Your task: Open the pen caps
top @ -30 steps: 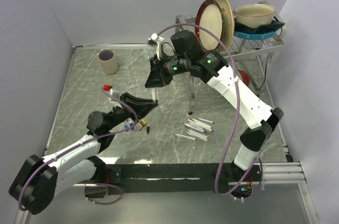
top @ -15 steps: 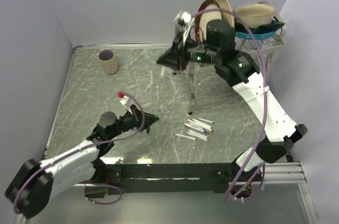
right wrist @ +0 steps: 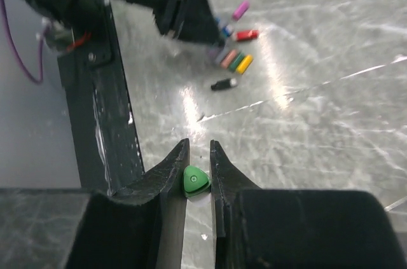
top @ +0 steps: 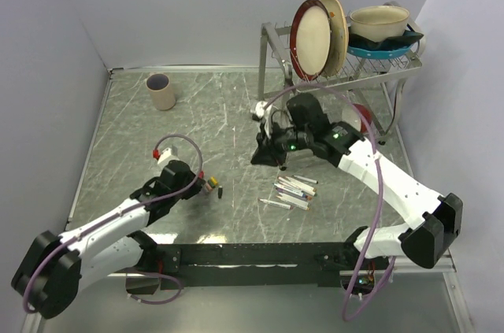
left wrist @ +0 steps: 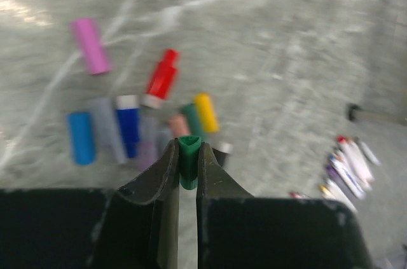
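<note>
My left gripper [left wrist: 188,148] is shut on a small green pen cap [left wrist: 188,166], held just above a loose pile of pen caps: pink [left wrist: 89,45], red [left wrist: 161,78], blue [left wrist: 80,137] and yellow [left wrist: 205,112]. In the top view this gripper [top: 203,184] sits at the cap pile [top: 212,183]. My right gripper [right wrist: 198,148] is shut on a white pen with a green end [right wrist: 196,181], end-on to the camera. It hovers over the table middle [top: 261,158], left of a bunch of pens [top: 294,190].
A beige mug [top: 161,90] stands at the back left. A wire dish rack [top: 339,73] with plates [top: 313,36] and a bowl [top: 379,22] stands at the back right. One black cap [top: 220,190] lies beside the pile.
The right arm swung up toward the rack, then came partway down over the table middle. The left arm drew back and settled over the cap pile. Both grips stayed shut.
</note>
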Available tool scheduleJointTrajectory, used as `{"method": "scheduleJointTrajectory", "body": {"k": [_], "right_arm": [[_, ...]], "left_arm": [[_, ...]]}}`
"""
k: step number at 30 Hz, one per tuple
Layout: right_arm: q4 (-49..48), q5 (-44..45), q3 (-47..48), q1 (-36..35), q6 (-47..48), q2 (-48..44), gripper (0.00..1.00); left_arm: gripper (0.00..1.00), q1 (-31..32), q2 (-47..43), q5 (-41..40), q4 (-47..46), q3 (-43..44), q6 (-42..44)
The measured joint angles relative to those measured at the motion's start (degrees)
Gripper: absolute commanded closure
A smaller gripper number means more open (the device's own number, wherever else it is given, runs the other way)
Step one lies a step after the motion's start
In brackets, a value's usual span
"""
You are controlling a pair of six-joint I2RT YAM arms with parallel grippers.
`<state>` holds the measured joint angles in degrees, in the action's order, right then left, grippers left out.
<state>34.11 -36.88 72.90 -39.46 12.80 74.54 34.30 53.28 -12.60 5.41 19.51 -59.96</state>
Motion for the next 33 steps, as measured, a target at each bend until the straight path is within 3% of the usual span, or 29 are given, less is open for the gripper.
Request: {"method": "scheduleJointTrajectory", "body": {"k": [6, 17, 24, 31, 33], "right_arm": [[-0.5, 0.2, -7.1, -1.6, 2.7, 1.0, 1.00], [-0.6, 0.4, -7.6, -1.7, 4.7, 2.6, 1.00], [-0.6, 0.5, -7.6, -1.7, 4.9, 2.6, 1.00], [-0.6, 0.5, -7.6, -1.7, 5.1, 2.6, 1.00], [-0.6, 0.6, -7.6, -1.7, 5.2, 2.6, 1.00]], "left_arm": [[0.86, -0.4, 8.3, -4.0, 5.4, 4.9, -1.7], [0.78, -0.4, 14.5, -5.7, 6.7, 9.6, -1.6], [0.65, -0.9, 15.6, -8.4, 9.2, 11.7, -1.0], [0.60, -1.6, 16.2, -9.3, 10.1, 12.1, -0.7], [0.54, -1.7, 16.2, -9.3, 10.6, 12.3, -0.7]]}}
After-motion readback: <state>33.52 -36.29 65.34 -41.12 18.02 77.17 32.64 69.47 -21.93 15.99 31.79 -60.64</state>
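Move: The left hand, still holding the green cap, has the middle of the cap row about 1 cm ahead, 3 cm left and 4 below. The red cap is some 4 cm ahead and 3 left, the magenta cap 4 ahead and 7 left, the yellow cap 2 ahead and 1 right. From the right hand, gripping the green pen, the pen pile is roughly 4 cm ahead, 11 right and 24 below, and the lone pen 1 ahead and 5 right. Down about 2 cm, then forward and left by roughly 2.5 cm each, the left hand eases the green cap in by the cap row, turning some 15 degrees, and opens partway to let go of the cap there. The right hand sinks about 6.5 cm and slightly back, then holds still above the table short of the pen pile, keeping its grip on the pen. ##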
